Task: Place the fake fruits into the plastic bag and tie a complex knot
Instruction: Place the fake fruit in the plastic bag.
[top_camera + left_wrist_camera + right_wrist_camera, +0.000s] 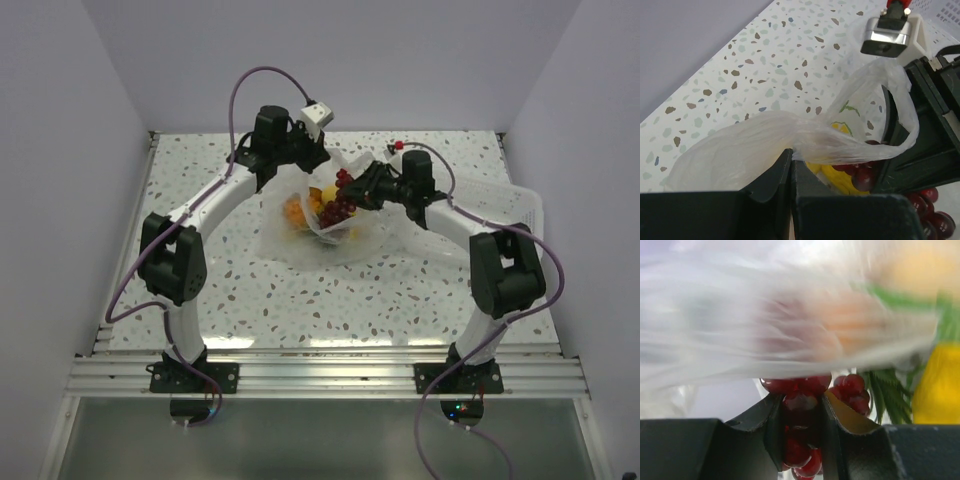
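The plastic bag [300, 238] lies crumpled at mid-table, its mouth lifted. My left gripper [298, 160] is shut on the bag's rim [805, 142], its jaws [791, 154] pressed together on the thin film. My right gripper [354, 196] is shut on a bunch of dark red toy grapes [340, 203], held at the bag's opening; the grapes [800, 402] fill the gap between its fingers. Yellow and orange fake fruits [312, 205] sit inside the bag, and a yellow one [837, 175] shows under the rim. No knot is in view.
A white slotted tray [505, 200] stands at the right of the table, behind the right arm. Grey walls close in the table at the left, back and right. Green toy leaves [887, 390] and a yellow fruit [937, 385] lie close to the right gripper.
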### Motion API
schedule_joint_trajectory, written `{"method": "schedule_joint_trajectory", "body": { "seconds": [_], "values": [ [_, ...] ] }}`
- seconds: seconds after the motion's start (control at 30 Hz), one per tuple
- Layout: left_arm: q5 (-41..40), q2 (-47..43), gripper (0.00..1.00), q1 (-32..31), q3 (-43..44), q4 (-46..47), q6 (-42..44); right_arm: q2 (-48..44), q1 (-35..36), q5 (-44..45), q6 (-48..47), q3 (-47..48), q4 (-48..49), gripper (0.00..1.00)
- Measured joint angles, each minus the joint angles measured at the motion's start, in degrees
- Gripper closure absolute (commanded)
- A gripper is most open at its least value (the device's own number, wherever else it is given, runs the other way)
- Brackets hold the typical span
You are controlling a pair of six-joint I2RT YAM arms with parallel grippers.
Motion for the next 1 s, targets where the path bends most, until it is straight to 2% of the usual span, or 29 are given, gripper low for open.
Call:
{"method": "schedule_joint_trajectory", "body": {
  "seconds": [0.1,0.3,0.33,0.37,0.4,0.5,0.63,0.7,0.8,0.83,1.0],
  "values": [
    [0.1,0.0,0.95,0.1,0.0,0.1,0.0,3.6,0.0,1.5,-2.8,6.3,-0.4,1.0],
    [0.2,0.0,0.96,0.4,0.0,0.1,0.0,10.0,1.2,4.9,-7.7,13.6,-0.3,0.88],
    [0.3,0.0,0.96,0.4,0.0,0.1,0.0,10.5,1.7,5.6,-8.9,13.6,-0.6,0.82],
    [0.3,0.0,0.96,0.5,0.0,0.1,0.0,10.9,2.4,6.1,-10.3,13.6,-1.4,0.63],
    [0.3,0.0,0.95,0.5,0.0,0.1,0.0,11.1,3.1,6.7,-11.6,13.6,-2.2,0.51],
    [0.4,0.0,0.96,0.7,0.0,0.1,0.0,11.2,4.9,7.5,-15.6,13.7,-5.0,0.31],
    [0.6,0.0,0.95,1.1,0.0,0.2,-0.3,11.1,6.0,7.4,-19.7,13.7,-8.0,0.24],
    [0.7,0.0,0.95,1.3,0.0,0.2,-0.6,10.6,5.9,7.5,-21.4,13.3,-9.3,0.17],
    [0.7,0.0,0.95,1.5,0.0,0.2,-1.1,7.8,5.6,7.5,-24.1,11.6,-11.4,0.13],
    [0.7,0.0,0.95,1.6,0.0,0.2,-1.2,6.4,5.5,7.5,-25.0,10.9,-12.4,0.08],
    [0.6,0.0,0.95,1.8,0.0,0.2,-1.6,-2.6,4.9,7.3,-28.5,5.8,-14.5,0.06]
  ]
}}
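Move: The right hand already holds the grapes at the mouth of the bag; the place for them inside lies about 2 cm ahead, 4 cm to its left and some 8 cm below. Down in the bag, the yellow pear is about 7 cm left and 1 cm ahead of this hand, the orange pineapple some 14 cm left and 5 cm back, both about 10 cm lower. From the left hand, that place is roughly 6 cm back, 3 cm right and 12 cm below. The right hand thrusts the grapes into the bag, first about 6 cm forward, then left and down some 4 cm as the fingers begin to open, and with them nearly fully spread it lets go and draws back, to the right and up to about where it began, the wrist rolling nearly 30 degrees about the line of the fingers along the way. The left hand keeps its pinch on the bag's rim, holding the mouth open and easing only about 1.5 cm left and slightly forward. ##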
